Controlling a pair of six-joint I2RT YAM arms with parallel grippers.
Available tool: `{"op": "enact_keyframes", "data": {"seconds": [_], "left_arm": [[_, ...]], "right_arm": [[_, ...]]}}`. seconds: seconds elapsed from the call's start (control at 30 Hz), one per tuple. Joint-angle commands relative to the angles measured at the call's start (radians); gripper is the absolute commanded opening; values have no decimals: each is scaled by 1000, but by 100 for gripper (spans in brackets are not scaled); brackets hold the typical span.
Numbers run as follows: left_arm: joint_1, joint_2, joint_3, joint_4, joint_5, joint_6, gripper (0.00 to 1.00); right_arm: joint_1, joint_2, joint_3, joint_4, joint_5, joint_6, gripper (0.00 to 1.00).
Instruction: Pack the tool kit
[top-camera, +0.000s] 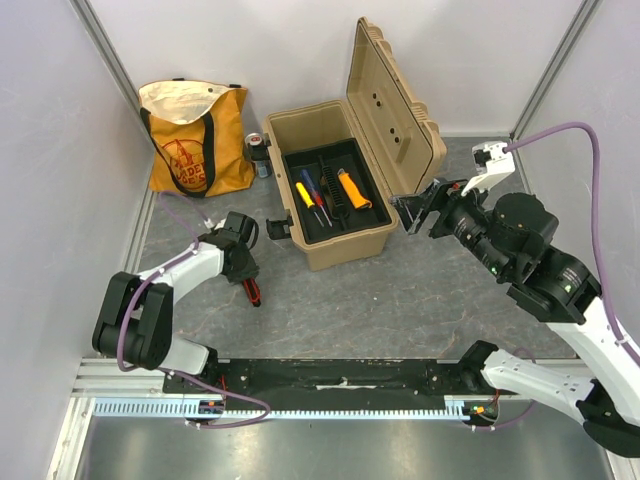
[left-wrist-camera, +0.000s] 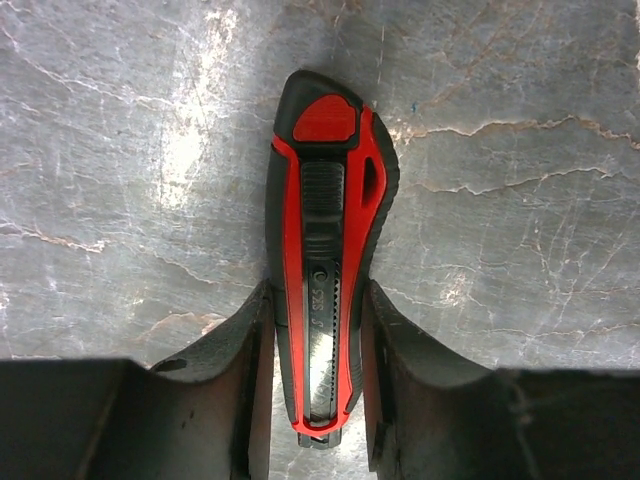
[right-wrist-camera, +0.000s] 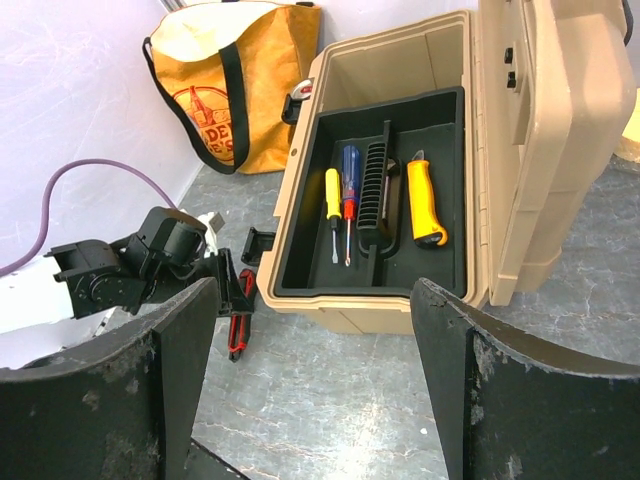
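The tan toolbox stands open, its ribbed lid tipped back. Its black inner tray holds a yellow-handled screwdriver, a red-blue screwdriver and a yellow-black tool. A red-and-black utility knife lies on the grey table left of the box. My left gripper is down over it, its fingers pressed against both sides of the knife. My right gripper hangs open and empty by the box's right front corner, facing the box.
An orange-and-cream tote bag leans in the back left corner. A small can stands between the bag and the box. White walls close in the left, back and right sides. A black rail runs along the near edge.
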Motion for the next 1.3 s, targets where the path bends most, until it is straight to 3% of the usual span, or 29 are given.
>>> {"op": "enact_keyframes", "data": {"seconds": [0.0,0.23,0.43,0.6,0.83,1.0,1.27], "left_arm": [[2,-63,26,-37,-26,6,11],[2,-287,167,-173,-65,4,4],[-3,-347,464,-220,33,67,4],[-78,-264,687,-188,146,53,4],[-190,-132,820,-49,195,-14,4],[-294,30,986,-40,152,-11,6],[-343,292,1138,-34,72,-108,6]], "right_arm": [[2,-15,45,23,6,-13,84],[2,-28,43,20,2,-10,85],[0,-43,43,19,3,-10,85],[2,-48,40,19,14,-8,85],[2,-37,56,8,15,-13,84],[2,-51,89,14,26,-21,84],[2,-83,119,6,3,-22,84]]}}
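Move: The left hand already has the utility knife between its fingers at the table; the black tray in the open case lies about 20 cm ahead, 24 cm to its right and 6 cm higher. In the tray, the yellow screwdriver lies some 19 cm ahead and 16 cm right, the orange-handled tool 21 cm ahead and 28 cm right. From the right hand the tray is about 21 cm ahead, 11 cm left and 34 cm below. Left hand lifts the gripped knife about 33 cm, then rightward and forward towards the tray; right hand rises slightly. ##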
